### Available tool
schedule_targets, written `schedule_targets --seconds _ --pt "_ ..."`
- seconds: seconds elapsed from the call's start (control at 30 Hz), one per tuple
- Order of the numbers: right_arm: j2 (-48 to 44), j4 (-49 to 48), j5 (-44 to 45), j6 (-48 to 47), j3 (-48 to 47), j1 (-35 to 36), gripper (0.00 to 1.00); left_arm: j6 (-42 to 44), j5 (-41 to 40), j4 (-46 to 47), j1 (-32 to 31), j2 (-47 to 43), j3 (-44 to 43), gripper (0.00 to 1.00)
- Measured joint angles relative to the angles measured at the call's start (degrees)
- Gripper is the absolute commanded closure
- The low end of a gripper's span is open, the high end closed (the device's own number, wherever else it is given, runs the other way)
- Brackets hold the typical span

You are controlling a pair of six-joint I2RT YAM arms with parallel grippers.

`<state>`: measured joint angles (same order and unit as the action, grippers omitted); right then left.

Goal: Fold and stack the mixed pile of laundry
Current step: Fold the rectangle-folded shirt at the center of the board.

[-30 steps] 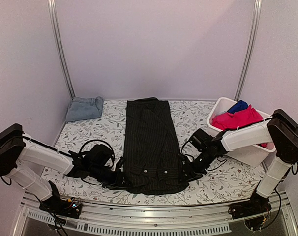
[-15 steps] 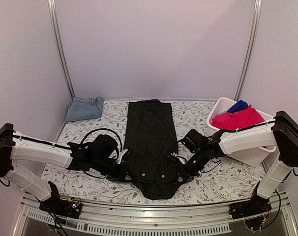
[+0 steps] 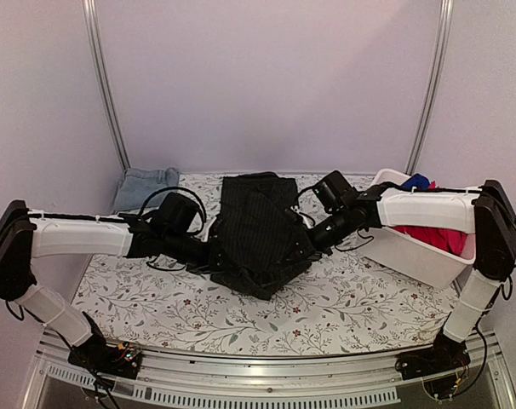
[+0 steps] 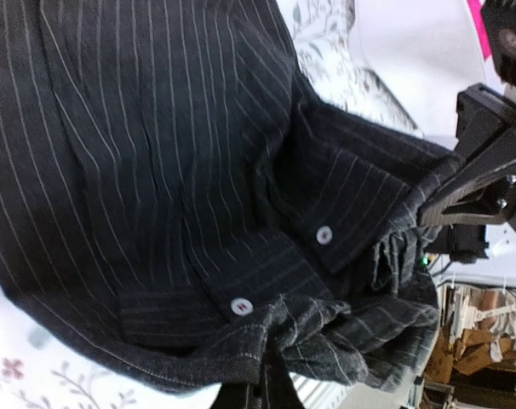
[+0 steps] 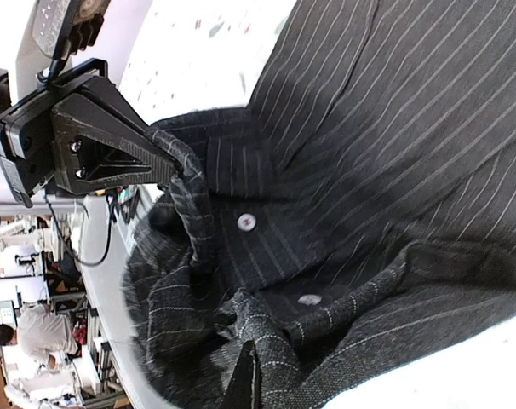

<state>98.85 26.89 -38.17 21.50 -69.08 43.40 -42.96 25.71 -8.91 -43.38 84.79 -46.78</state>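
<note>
The black pinstriped shirt [image 3: 256, 232] lies down the middle of the floral table cover [image 3: 343, 298], its near end raised off the table and bunched. My left gripper [image 3: 214, 254] is shut on the left corner of that end, and my right gripper [image 3: 314, 242] is shut on the right corner. In the left wrist view the shirt [image 4: 173, 153] fills the frame and its hem is pinched in my left gripper [image 4: 262, 375]. The right wrist view shows the two buttoned cuffs, with a fold of cloth in my right gripper [image 5: 248, 366]. A folded light blue denim piece [image 3: 144, 182] sits at the far left.
A white plastic bin [image 3: 411, 256] stands at the right under my right forearm, holding red-pink cloth [image 3: 435, 237] and royal blue cloth [image 3: 418, 181]. Two metal posts [image 3: 105, 85] rise at the back corners. A metal rail [image 3: 258, 375] runs along the near edge.
Both grippers shut on the shirt's near corners, lifted them and carried them toward the far end. The shirt now covers less of the table front.
</note>
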Motion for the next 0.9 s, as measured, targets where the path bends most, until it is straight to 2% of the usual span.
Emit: schedule_targets --seconds 0.33,0.53,0.73,0.9 --pt "16.55 1.42 1.11 -3.19 -17.49 -9.05 1.00 8.61 3.93 -3.23 13.55 18.25 -19.96 1.00" --pt "27.19 2.93 1.31 -3.80 -32.98 -13.99 1.00 12.15 5.62 -5.75 19.19 30.01 -34.14 1.00" --pt "36.83 3.63 0.85 -3.74 -44.50 -16.44 1.00 14.62 6.03 -8.04 22.45 38.73 -42.64 1.00" --pt "42.42 4.24 0.76 -3.30 -48.02 -16.76 1.00 15.26 6.86 -9.64 23.80 44.44 -47.43 1.00"
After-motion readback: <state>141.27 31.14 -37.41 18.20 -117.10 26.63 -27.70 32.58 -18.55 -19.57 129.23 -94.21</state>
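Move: Each hand already holds a corner of the striped shirt's raised near hem. The shirt's far end lies about 40 cm straight ahead of the left hand and 10 cm below, and likewise some 39 cm straight ahead of the right hand, 12 cm lower. The folded jeans are roughly 35 cm ahead and 26 cm left of the left hand; the laundry bin is some 18 cm ahead and 36 cm right of the right hand. Both shut grippers carry the hem about 25 cm forward towards the shirt's far end, sinking some 6 cm late. ##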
